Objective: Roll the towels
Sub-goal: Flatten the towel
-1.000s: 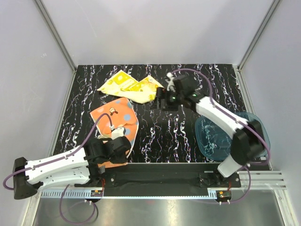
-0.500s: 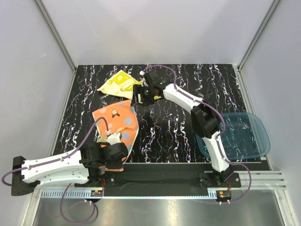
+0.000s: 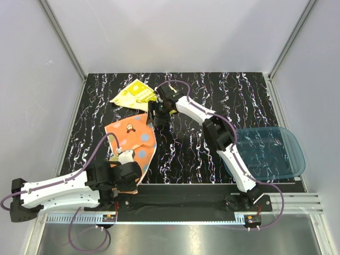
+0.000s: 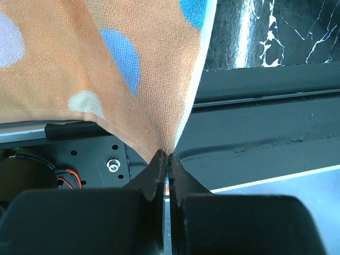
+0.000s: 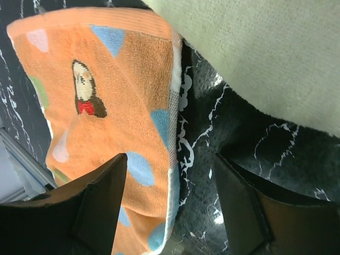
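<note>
The orange towel (image 3: 131,138) with light-blue dots lies on the black marbled table, and its near corner is lifted toward the table's front edge. My left gripper (image 3: 126,178) is shut on that corner, and the cloth (image 4: 106,69) hangs pinched at the fingertips (image 4: 166,155). The yellow towel (image 3: 133,94) lies bunched at the back left. My right gripper (image 3: 154,117) hovers open between the two towels. The orange towel's far right edge (image 5: 101,106) runs between its fingers (image 5: 101,204), and the yellow towel's pale cloth (image 5: 265,53) sits just beyond.
A translucent blue plastic tray (image 3: 271,154) sits at the right, partly under the right arm. A black rail (image 3: 180,199) runs along the table's near edge. Grey walls with metal posts close in the back and sides.
The right arm swung left from the yellow towel's right end to the orange towel's far edge, its jaws narrowing a little. It now hides part of the yellow towel from above. The left gripper drew back slightly with the orange corner.
</note>
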{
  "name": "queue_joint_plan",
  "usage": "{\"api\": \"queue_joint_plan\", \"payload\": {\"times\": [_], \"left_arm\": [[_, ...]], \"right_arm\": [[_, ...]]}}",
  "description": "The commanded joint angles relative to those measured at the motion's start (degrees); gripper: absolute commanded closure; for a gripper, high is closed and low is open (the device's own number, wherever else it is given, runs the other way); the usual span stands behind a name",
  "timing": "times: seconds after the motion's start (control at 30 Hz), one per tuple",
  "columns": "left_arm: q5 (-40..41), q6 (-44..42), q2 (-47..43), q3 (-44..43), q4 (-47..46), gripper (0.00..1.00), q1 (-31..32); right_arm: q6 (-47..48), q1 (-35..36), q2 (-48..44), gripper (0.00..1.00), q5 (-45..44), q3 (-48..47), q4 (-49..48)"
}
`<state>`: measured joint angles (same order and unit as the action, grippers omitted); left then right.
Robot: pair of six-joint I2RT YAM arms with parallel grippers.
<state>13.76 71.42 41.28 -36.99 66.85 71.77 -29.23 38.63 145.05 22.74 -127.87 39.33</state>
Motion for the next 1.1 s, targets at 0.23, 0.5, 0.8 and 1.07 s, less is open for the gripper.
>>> {"api": "queue_joint_plan", "payload": {"times": [0.23,0.5,0.8,1.07], "left_arm": [[0.7,0.7,-2.9,-1.3,2.6,1.0,0.4],[2.3,1.3,-6.0,-2.6,5.1,1.0,0.3],[8.8,-0.1,-4.1,-12.8,13.9,1.0,0.4],[13.7,-0.6,-3.8,-20.4,19.7,1.0,0.3]], "right_arm": [[-6.6,0.5,5.1,0.42,8.6,-5.2,-3.9],[-7.3,0.7,5.3,0.86,10.0,-5.3,-5.1],[-1.4,-2.1,-15.4,1.0,1.0,11.8,-2.7],[-0.2,-3.0,-38.1,1.0,-10.0,28.7,5.2]]}}
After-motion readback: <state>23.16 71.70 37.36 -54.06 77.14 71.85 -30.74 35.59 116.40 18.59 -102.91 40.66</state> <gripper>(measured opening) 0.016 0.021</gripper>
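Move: The right hand, open, hangs just above the orange towel's right edge: the stretch to be pinched is about 2 cm to its left, 1 cm back and 3 cm below. The towel's far right corner lies some 7 cm ahead and 1 cm left, the penguin patch about 3 cm ahead and 9 cm left; the yellow towel's middle is roughly 12 cm ahead and 1 cm left. From the left hand, still holding the near end, that edge stretch lies about 34 cm ahead, 1 cm right and 7 cm lower. Ease the right gripper some 3 cm left and 2 cm down over the orange towel's edge, shut its fingers on the edge just short of the far corner, then swing up about 12 cm and right some 11 cm, drawing back a little. Keep the left grip on the near end; drift it slightly left, then raise it about 9 cm and a bit forward. ##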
